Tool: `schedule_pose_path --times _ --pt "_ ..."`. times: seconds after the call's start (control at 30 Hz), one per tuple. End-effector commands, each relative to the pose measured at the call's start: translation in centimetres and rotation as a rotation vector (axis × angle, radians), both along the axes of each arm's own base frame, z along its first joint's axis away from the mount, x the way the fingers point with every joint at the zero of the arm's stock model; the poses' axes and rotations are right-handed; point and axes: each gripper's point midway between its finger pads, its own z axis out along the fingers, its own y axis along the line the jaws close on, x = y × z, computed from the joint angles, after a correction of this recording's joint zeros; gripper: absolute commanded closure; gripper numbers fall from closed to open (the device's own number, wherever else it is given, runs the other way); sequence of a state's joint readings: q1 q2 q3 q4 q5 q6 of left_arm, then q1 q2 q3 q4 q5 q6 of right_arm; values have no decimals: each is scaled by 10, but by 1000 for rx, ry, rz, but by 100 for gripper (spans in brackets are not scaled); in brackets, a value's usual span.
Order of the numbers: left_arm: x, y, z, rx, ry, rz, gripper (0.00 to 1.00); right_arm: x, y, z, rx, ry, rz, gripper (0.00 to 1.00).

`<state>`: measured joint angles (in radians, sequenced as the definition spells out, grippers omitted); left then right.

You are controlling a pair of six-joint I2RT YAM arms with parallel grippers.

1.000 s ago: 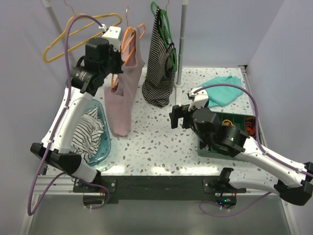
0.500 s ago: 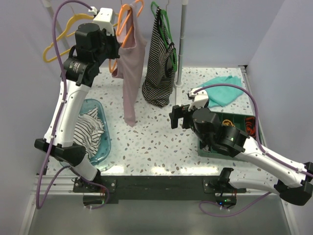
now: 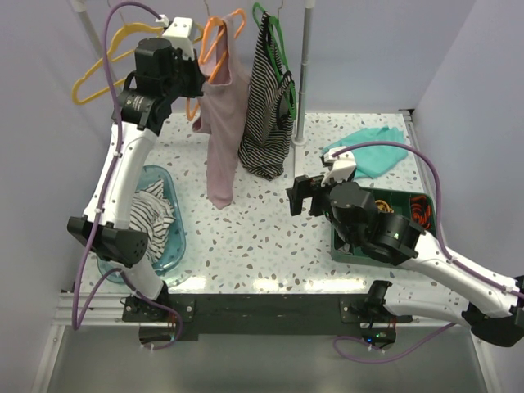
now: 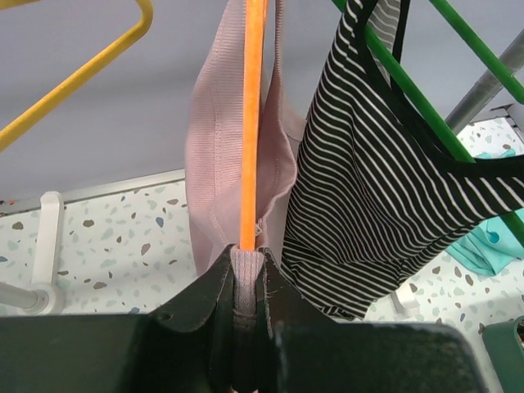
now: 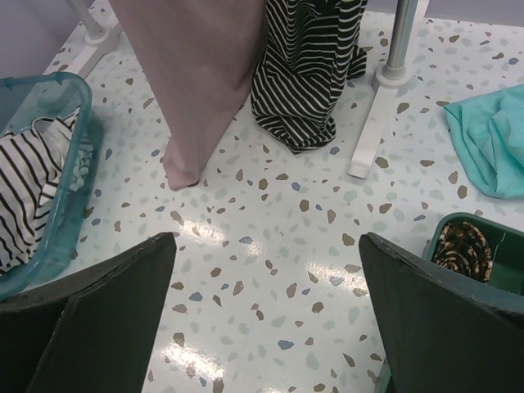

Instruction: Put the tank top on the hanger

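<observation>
The pink tank top (image 3: 221,135) hangs from the orange hanger (image 3: 214,51) at the back left, beside the rack. Its hem reaches down close to the tabletop. My left gripper (image 3: 193,80) is raised high and shut on the tank top's strap where it lies over the hanger's arm. In the left wrist view the jaws (image 4: 247,260) pinch pink fabric, the hanger (image 4: 252,123) rises straight out of them, and the tank top (image 4: 214,164) drapes on both sides of it. My right gripper (image 3: 300,196) hovers high over mid-table, open and empty (image 5: 266,241), facing the tank top (image 5: 196,74).
A striped top (image 3: 270,106) hangs on a green hanger next to the rack pole (image 3: 309,65). A yellow hanger (image 3: 98,70) hangs at far left. A teal basket (image 3: 173,237) with striped cloth sits front left. A teal cloth (image 3: 372,155) and a green bin (image 3: 409,214) lie on the right.
My left arm has lifted the hanger and tank top up and back, so the hem rose from the table. The right arm barely moved.
</observation>
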<state>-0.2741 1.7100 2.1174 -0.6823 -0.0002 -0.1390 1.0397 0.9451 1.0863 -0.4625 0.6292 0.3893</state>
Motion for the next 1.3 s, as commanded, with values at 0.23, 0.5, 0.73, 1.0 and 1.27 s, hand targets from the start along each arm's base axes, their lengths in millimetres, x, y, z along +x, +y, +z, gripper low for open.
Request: schedule_pose_path --times 0.23,0.5,0.73,1.0,1.27 --pt "6 -3 27 -77 -121 -49 100 -3 -6 1 24 3 -13 1" --pt "-24 2 75 -101 -234 -70 39 -3 0 -1 11 7 10 1" --pt "-79 -6 114 -177 -332 -171 0 -1 1 -5 1 0 9 1" --pt "-145 -69 45 -157 -224 -299 0 3 -9 -19 -29 2 -49 1" --pt "-183 -86 -117 -200 40 -304 0 -7 -30 -71 -24 107 -139 1"
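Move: The left fingers still pinch the orange hanger's near end; its middle lies about 6 cm ahead, 4 cm right and 5 cm above. The tank top hangs from it, its middle some 7 cm ahead, 5 cm right and 12 cm below that hand. The yellow hanger is 14 cm left, 5 cm ahead; the striped top 16 cm right, 6 cm ahead. From the right hand the orange hanger is roughly 30 cm ahead, 17 cm left. Left hand opens off the orange hanger, arcs up, back about 17 cm, rightwards, then down; right hand sinks. ##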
